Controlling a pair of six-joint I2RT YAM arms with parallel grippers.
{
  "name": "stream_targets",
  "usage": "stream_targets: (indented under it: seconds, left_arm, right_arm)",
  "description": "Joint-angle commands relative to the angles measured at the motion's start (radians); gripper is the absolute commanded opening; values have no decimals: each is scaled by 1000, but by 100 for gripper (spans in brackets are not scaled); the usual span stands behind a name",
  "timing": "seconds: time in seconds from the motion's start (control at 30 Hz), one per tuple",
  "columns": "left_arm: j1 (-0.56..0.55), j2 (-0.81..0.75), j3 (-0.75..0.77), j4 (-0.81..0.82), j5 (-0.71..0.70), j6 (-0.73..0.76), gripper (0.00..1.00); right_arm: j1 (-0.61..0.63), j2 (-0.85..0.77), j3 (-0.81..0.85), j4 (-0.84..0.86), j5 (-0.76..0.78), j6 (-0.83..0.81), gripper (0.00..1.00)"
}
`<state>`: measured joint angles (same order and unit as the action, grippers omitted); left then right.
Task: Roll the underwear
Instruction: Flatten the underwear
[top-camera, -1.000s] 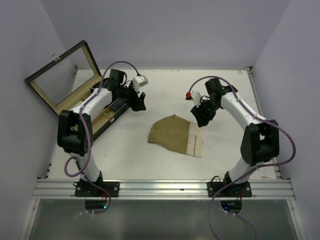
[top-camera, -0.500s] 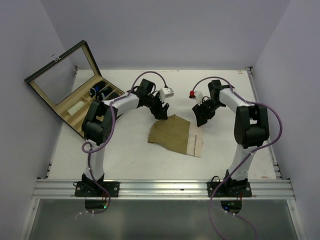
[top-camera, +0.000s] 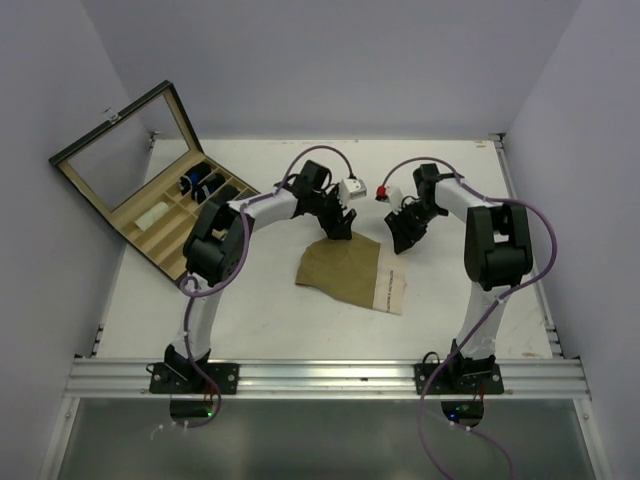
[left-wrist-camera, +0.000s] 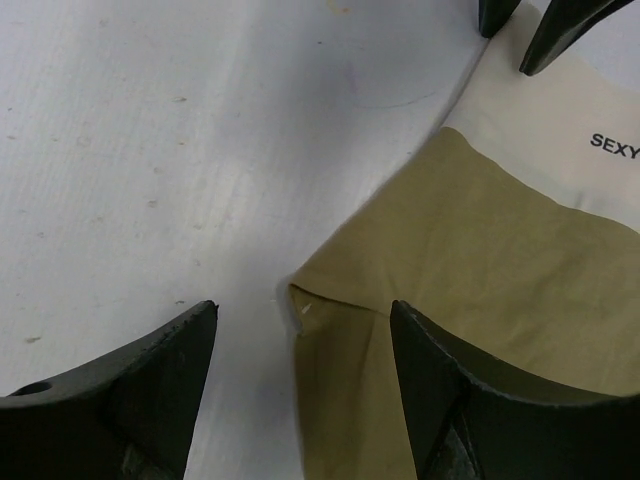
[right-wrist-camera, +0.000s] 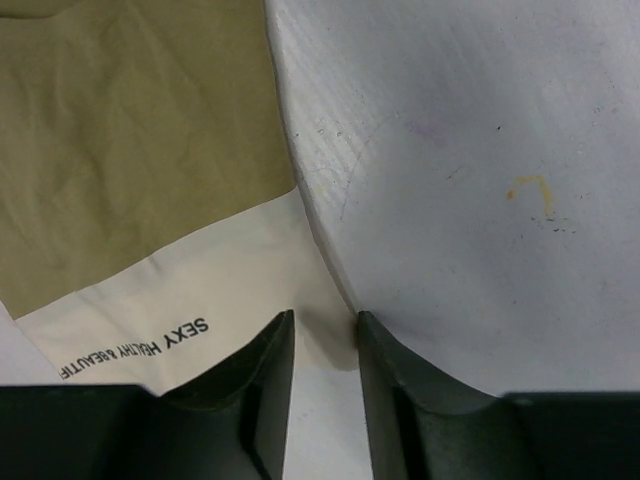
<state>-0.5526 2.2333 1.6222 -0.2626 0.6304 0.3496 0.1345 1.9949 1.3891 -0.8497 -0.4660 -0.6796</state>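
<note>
The olive underwear (top-camera: 342, 266) lies flat mid-table, its cream printed waistband (top-camera: 391, 285) on the right side. My left gripper (top-camera: 338, 228) hovers low over the far left corner of the cloth, open; in the left wrist view that corner (left-wrist-camera: 310, 305) lies between its wide-set fingers (left-wrist-camera: 302, 305). My right gripper (top-camera: 397, 240) is at the far end of the waistband. In the right wrist view its jaws (right-wrist-camera: 325, 316) stand narrowly apart with the waistband corner (right-wrist-camera: 300, 250) reaching in between them. The right gripper's fingertips (left-wrist-camera: 545, 35) show at the top of the left wrist view.
A wooden compartment box (top-camera: 150, 225) with a raised glass lid (top-camera: 120, 150) stands at the far left, holding dark rolled items (top-camera: 200, 183) and a white one (top-camera: 152, 215). Grey walls close in the table on three sides. A metal rail (top-camera: 330, 378) runs along the near edge.
My left arm swung from the box across to the underwear's far left corner. My right gripper shifted slightly onto the waistband's far corner and its jaws have narrowed.
</note>
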Motion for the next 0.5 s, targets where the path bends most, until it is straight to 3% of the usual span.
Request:
stream_targets:
  seconds: [0.0,0.07,0.17,0.27,0.3,0.33,0.47]
  left_arm:
    - [-26,12,27,31,8,-14,73]
    - [-35,15,13,29,-11,-8,71]
    - [-43,20,2,34,-55,-5,66]
    - [-43,17,-10,42,-70,-1,47]
    - [-44,8,-22,51,-74,-3,35]
    - [-44,0,-28,59,-75,-1,30]
    - [-43,-61,-56,80,-67,5,0]
  right_arm:
    - [1,-1,-7,1,-33,-50,33]
    - [-1,-2,-18,12,-28,-54,22]
    - [1,-2,-12,6,-28,-55,14]
    - [1,-7,-4,3,-33,-55,5]
    - [1,-8,-1,1,-36,-57,3]
    - [1,-13,7,-6,-43,-57,0]
    - [1,-41,28,-23,-63,-49,0]
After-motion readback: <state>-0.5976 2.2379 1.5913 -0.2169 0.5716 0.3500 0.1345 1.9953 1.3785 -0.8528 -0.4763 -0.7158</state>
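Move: The underwear's far olive corner sits almost between the left hand's open fingers, about 1 cm back, 1 cm right and 1 cm below; from that hand the underwear's middle is some 9 cm back and 3 cm right. The waistband's far corner is right under the right hand's half-open fingers, straight below by about 1 cm. From the right hand, the lettering is about 7 cm back and 2 cm left. The underwear's far edge is pinched at both ends. At its olive corner the left hand eases about 1 cm each back, right and down, then its wide-open fingers close almost fully on the cloth; at the waistband's far corner the right hand stays practically in place and shuts its half-open fingers a little sooner. ##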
